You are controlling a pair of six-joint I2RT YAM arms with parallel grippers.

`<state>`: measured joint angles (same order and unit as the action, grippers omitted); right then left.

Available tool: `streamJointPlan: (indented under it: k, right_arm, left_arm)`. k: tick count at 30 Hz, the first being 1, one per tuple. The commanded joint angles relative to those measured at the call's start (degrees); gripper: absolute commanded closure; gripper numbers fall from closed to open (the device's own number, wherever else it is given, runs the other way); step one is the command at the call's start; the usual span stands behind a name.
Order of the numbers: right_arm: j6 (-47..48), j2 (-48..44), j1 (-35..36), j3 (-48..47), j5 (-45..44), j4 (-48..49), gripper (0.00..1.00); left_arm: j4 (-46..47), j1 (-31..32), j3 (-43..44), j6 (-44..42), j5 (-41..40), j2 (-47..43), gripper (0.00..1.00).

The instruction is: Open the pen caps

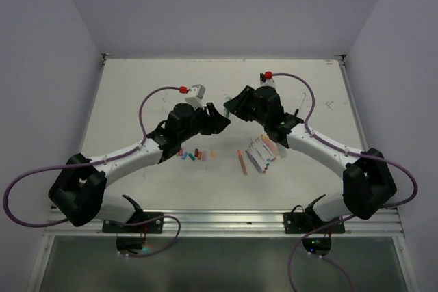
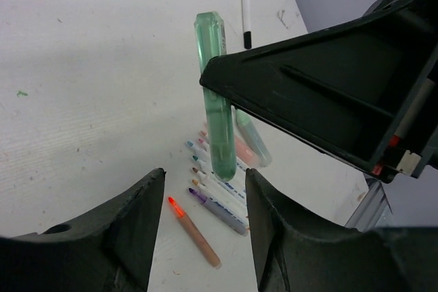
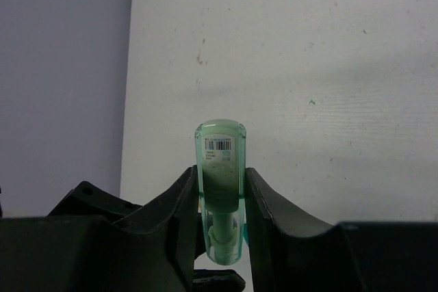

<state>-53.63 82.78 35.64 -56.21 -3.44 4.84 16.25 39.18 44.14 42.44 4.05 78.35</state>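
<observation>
My right gripper is shut on a pale green highlighter and holds it above the table, barcoded end toward the camera. Its clear green cap points toward my left gripper. The left gripper's fingers stand on either side of the cap end, with a gap still showing on each side. In the top view the two grippers meet at mid-table, left and right. Several loose pen caps lie in a row under the left arm.
A row of uncapped white-barrelled pens lies below the grippers, also visible from above. An orange pen lies beside them. Two more highlighters rest behind the row. A black-capped pen lies farther back.
</observation>
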Motion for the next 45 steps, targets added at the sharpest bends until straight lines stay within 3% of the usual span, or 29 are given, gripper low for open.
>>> streamJointPlan:
  k: [1, 20, 26, 29, 38, 41, 45]
  right_arm:
    - [-1.8, -2.1, 0.4, 0.4, -1.6, 3.4, 0.84]
    - [-2.4, -2.1, 2.5, 0.5, -2.9, 3.4, 0.84]
    - [-2.1, -3.0, 2.6, 1.5, -3.1, 3.5, 0.83]
    - [-0.8, -4.5, 2.6, 2.3, -2.7, 3.3, 0.77]
    - [6.1, -10.4, -1.8, 2.1, 2.1, -3.7, 0.41]
    - [10.0, -12.5, -6.8, 1.5, 10.5, -4.7, 0.32]
    - [19.6, -14.1, -13.8, 1.3, 27.3, -4.7, 0.28]
  left_arm:
    - [2.8, 0.8, 1.6, -1.7, -2.9, 0.8, 0.47]
    - [5.2, 2.0, 1.7, -3.7, -6.9, 1.0, 0.66]
    - [5.0, 2.1, 1.0, -3.9, -6.5, 0.1, 0.94]
    - [4.3, 2.0, 0.2, -4.9, -6.0, -1.2, 1.00]
    - [-2.0, 1.8, -0.8, -14.3, -1.4, -6.4, 1.00]
    - [-4.3, 1.3, -0.3, -17.5, 2.3, -6.9, 1.00]
    - [-7.4, -2.2, 1.5, -21.2, 16.0, -6.3, 1.00]
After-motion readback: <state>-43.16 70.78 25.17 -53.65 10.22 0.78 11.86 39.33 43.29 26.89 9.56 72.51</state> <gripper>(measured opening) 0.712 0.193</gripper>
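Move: Between the right hand's closed fingers sits the green highlighter, its middle practically at that hand's point. From the left hand this middle lies about 4 cm ahead, 2 cm right and 2 cm higher, with the near end already between the open fingers. On the table some 17 cm below the left hand, the orange pen lies about 8 cm right and 7 cm back, the pen row 16 cm right and 4 cm back, and an orange cap 4 cm left and 3 cm back. Closing almost in place, the left fingers pinch the near end of the green highlighter while the right hand holds it nearly still. The right fingers then open and let go, and that hand pulls away about 7 cm to the right and 4 cm up. The left hand keeps its grip and eases back some 3 cm, turning slightly clockwise with its fingers tipping up. ##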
